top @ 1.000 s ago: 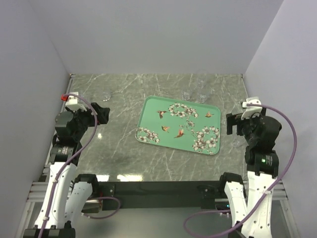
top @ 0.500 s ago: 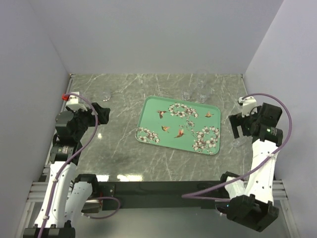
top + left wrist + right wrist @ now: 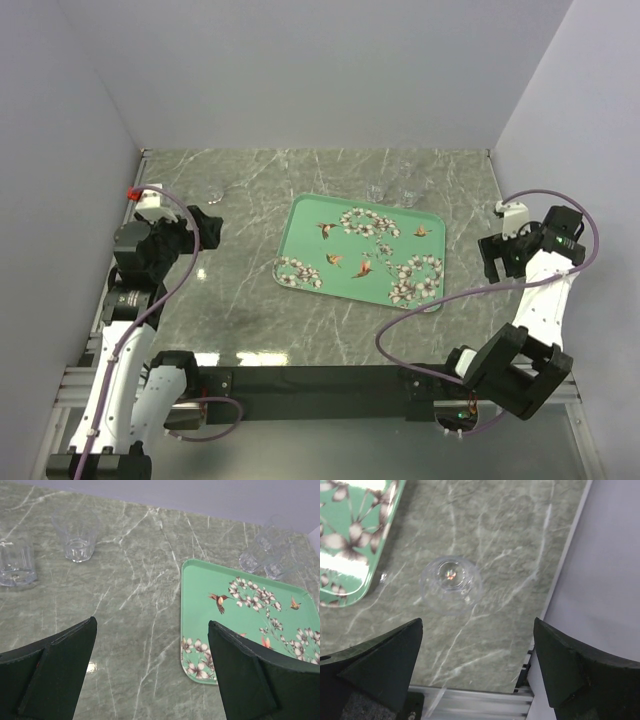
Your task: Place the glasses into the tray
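Note:
The mint-green tray [image 3: 310, 230] with blossoms and birds lies mid-table, with no glasses visible in it. In the left wrist view two clear glasses [image 3: 77, 535] [image 3: 15, 562] stand on the marble left of the tray [image 3: 200, 590], and several more glasses [image 3: 262, 555] cluster behind its far edge. My left gripper [image 3: 205, 228] [image 3: 151, 625] hangs open and empty near the tray's left side. My right gripper [image 3: 495, 258] [image 3: 478, 622] points down, open, just short of one upright glass [image 3: 451, 580] between the tray's corner [image 3: 370, 555] and the right wall.
The right wall [image 3: 610, 570] runs close beside the right gripper, and the table's near edge with its metal rail [image 3: 470, 700] lies just below it. Faint glasses [image 3: 378, 190] stand behind the tray, and one [image 3: 215, 192] at the back left.
My right arm has swung outward toward the right wall and tipped its gripper down over the glass there. The left arm has barely shifted.

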Motion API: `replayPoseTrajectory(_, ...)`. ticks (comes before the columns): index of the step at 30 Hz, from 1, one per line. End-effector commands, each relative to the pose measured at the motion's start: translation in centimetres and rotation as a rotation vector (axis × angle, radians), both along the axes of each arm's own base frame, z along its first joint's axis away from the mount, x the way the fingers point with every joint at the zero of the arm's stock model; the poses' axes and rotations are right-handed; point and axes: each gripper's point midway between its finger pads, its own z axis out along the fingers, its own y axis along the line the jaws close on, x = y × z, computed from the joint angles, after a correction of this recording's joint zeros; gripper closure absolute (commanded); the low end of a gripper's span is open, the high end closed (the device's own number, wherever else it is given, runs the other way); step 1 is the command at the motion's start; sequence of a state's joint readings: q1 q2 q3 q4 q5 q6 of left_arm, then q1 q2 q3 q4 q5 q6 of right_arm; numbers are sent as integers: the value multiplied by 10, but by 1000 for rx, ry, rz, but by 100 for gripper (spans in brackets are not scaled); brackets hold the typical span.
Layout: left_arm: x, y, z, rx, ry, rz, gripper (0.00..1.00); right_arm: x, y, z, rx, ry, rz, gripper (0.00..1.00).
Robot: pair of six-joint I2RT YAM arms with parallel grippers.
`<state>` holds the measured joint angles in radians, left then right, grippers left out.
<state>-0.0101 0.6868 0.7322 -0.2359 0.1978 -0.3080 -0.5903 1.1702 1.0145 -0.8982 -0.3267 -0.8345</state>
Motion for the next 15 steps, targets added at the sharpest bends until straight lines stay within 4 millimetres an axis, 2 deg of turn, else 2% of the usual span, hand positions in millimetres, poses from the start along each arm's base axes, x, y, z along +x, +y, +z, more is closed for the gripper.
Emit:
replayPoseTrajectory(1, 5, -1, 5, 15, -26, -14, 1, 17, -21, -1, -45, -39, -38, 3)
replayPoseTrajectory(7, 7, -1, 3, 17, -23, -12, 1, 24, -37, -29, -37, 0, -64, 11)
replayPoseTrajectory(15, 10, 0, -1, 25, -9, -10, 1, 35, -34, -54, 49, 31, -72, 35)
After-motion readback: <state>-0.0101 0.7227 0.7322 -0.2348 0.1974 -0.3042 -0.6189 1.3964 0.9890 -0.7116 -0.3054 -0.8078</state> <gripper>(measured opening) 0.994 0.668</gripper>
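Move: The glass I'm after stands about 4 cm to the left of my right hand, some 3 cm ahead and 10 cm below. The tray's middle lies roughly 38 cm to my right hand's left and 13 cm ahead. One of the glasses behind the tray is about 31 cm ahead and 21 cm left of that hand. From my left hand, the glass is some 70 cm to the right and 4 cm back. I sink my right hand about 5 cm towards the table beside the near glass, easing some 3 cm to the right and a little less forward, so that sideways it draws off from the glass as it comes down. Meanwhile its fingers narrow from wide open to about two thirds, on nothing, the left one ending close to the glass's rim. ##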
